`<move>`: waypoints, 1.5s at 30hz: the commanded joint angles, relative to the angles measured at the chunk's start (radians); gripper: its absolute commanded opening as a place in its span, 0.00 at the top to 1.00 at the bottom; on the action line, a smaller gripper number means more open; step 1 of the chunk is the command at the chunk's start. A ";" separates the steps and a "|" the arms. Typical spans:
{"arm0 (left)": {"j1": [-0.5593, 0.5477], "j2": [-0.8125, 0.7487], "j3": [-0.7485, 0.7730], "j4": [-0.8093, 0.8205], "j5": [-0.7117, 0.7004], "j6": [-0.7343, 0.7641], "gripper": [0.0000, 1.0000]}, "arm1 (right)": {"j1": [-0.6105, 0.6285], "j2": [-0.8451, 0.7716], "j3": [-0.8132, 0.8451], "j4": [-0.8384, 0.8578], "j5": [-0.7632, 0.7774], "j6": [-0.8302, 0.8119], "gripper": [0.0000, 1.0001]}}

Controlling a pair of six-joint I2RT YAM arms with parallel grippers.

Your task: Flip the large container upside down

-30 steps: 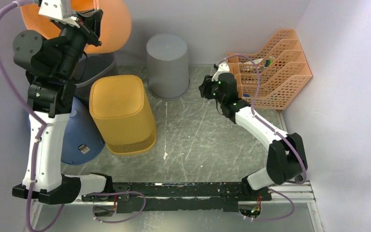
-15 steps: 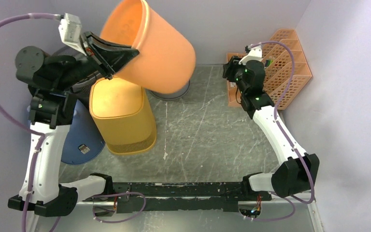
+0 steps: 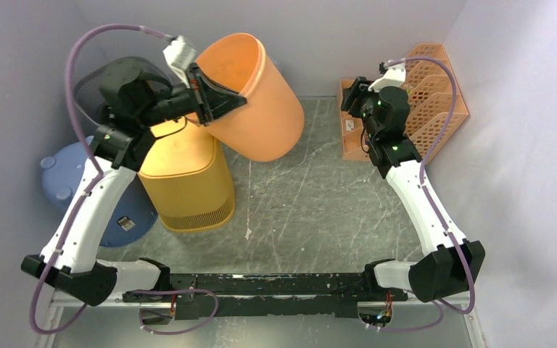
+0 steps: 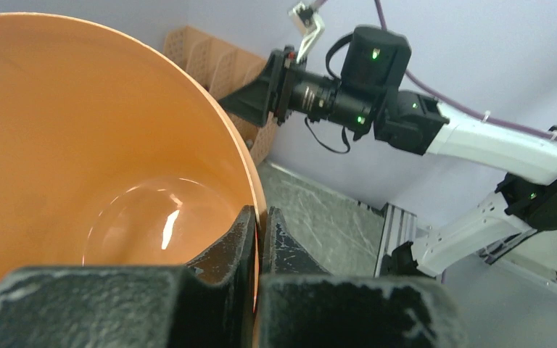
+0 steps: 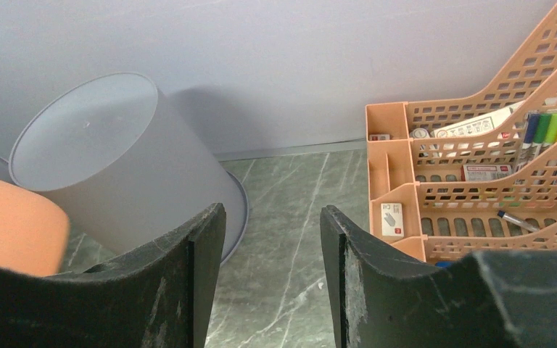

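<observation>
The large container is an orange bucket [image 3: 261, 109], held tilted in the air over the back of the table. Its mouth points up and to the left, and its base hangs low toward the right. My left gripper [image 3: 221, 98] is shut on the bucket's rim, one finger inside and one outside; the left wrist view shows the orange wall [image 4: 80, 145] pinched in that gripper [image 4: 259, 217]. My right gripper [image 3: 352, 94] hovers beside the file rack at the back right. It is open [image 5: 272, 214], with only the table floor between its fingers. The bucket's edge [image 5: 11, 232] shows at the left of the right wrist view.
A yellow bin [image 3: 185, 174] stands upside down just left of the bucket, with a blue bin [image 3: 116, 210] beyond it. A grey bin [image 5: 116, 159] stands upside down at the back wall behind the bucket. An orange file rack [image 3: 435, 94] holding pens fills the back right corner.
My left arm has swung the orange bucket from high at the back left down and rightward, turning it. My right arm has pulled back toward the rack and its jaws have widened.
</observation>
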 commanded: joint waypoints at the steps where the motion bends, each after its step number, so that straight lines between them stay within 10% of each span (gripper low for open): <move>1: -0.127 0.052 0.046 -0.100 -0.168 0.170 0.93 | -0.016 -0.031 -0.026 0.002 0.001 0.000 0.49; 18: -0.327 0.142 -0.246 -0.018 -0.539 0.285 0.91 | -0.048 -0.047 -0.104 0.027 -0.039 0.011 0.48; 37: -0.390 0.192 -0.143 -0.076 -0.553 0.303 0.21 | -0.060 -0.047 -0.121 0.013 -0.090 0.000 0.48; 45: -0.364 0.277 0.201 -0.312 -0.850 0.306 0.03 | 0.033 -0.051 -0.110 -0.063 -0.179 -0.076 0.48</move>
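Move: The left hand holds the orange bin by its rim, in the air. The clear floor where it will stand lies about 11 cm ahead of this hand, 4 cm to its right and some 49 cm below. The yellow bin stands roughly 15 cm left and 4 cm ahead, the upturned grey bin about 27 cm ahead and 1 cm left, both middles some 36 cm below. From the right hand that floor spot is about 18 cm left, 6 cm back and 37 cm below. Keeping its pinch on the orange bin's rim, the left hand lowers it about 19 cm towards the floor and carries it some 8 cm right, past the yellow bin, while the wrist rolls about 25 degrees, left side rising and fingers dipping, to bring the bin level. It then opens its fingers wide, lets go of the rim and lifts about 6 cm, easing slightly forward over the mouth, while the empty right hand sinks some 5 cm with fingers still half open. ##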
